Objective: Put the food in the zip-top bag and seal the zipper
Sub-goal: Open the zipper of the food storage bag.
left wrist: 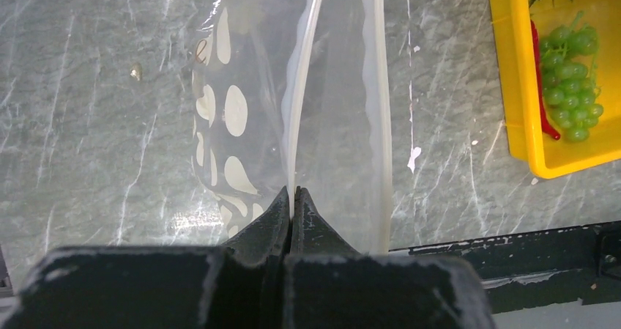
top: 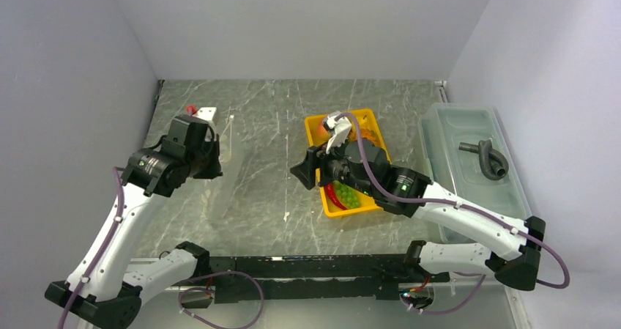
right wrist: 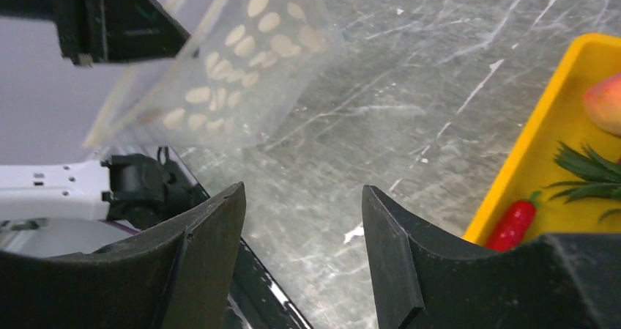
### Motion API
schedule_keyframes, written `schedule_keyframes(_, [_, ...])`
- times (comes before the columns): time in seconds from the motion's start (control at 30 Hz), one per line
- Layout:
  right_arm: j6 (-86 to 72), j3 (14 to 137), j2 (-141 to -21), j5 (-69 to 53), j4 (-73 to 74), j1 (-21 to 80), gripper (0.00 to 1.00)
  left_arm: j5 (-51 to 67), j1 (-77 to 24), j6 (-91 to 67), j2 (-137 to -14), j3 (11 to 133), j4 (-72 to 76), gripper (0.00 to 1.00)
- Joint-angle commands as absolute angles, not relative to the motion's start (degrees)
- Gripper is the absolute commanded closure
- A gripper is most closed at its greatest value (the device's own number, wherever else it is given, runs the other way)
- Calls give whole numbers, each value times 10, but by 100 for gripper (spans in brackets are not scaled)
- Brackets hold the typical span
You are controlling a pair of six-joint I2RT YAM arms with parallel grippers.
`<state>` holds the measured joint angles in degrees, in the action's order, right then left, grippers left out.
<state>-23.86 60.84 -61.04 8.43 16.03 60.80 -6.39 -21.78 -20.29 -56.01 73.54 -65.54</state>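
Observation:
My left gripper [top: 213, 160] [left wrist: 293, 191] is shut on the zipper [left wrist: 296, 102] of the clear polka-dot zip-top bag [left wrist: 234, 116] [top: 231, 169] [right wrist: 249, 58], holding it up off the table with the mouth parted. The food lies in a yellow tray [top: 315, 127] [left wrist: 512, 87] [right wrist: 545, 142]: green grapes [top: 351, 196] [left wrist: 575, 87], a red chilli [top: 333, 196] [left wrist: 542, 87] [right wrist: 515, 223], a peach [right wrist: 606, 102] and green pineapple leaves [right wrist: 586, 171]. My right gripper [top: 304, 171] [right wrist: 304, 193] hangs open and empty just left of the tray, pointing towards the bag.
A translucent lidded bin [top: 469, 124] with a grey hose piece [top: 489, 157] on it stands at the right. A small white and red part of my left wrist shows at the back left. A black rail [top: 315, 267] runs along the near table edge.

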Motion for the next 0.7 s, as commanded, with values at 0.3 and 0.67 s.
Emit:
schedule_keyframes(0.3, [-370,685,-699,93,110,610,36,-227,-370,-340,-596,768,-671,100])
schedule_keyframes(0.67, [-407,740,-767,116,124,620,34,-377,-512,-444,-674,810,-734,100])
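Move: The free right lip of the food storage bag hangs about 13 cm to the right hand's left, some 2 cm ahead and slightly lower. The held lip is 4 cm beyond it, in the left fingers, so the free lip lies about 4 cm to the left hand's right, level with it. The yellow tray's middle is about 10 cm to the right hand's right, 2 cm ahead and 22 cm below; the red chili in it is 7 cm right and 5 cm back. Towards each other: the right hand reaches left about 6 cm and a little forward, fingers still wide open, rolling some 15 degrees about its pointing direction as it nears the bag's free lip. The left hand, still pinching the other lip, carries the bag about 5 cm to the right to meet it, with a slight tilt. ##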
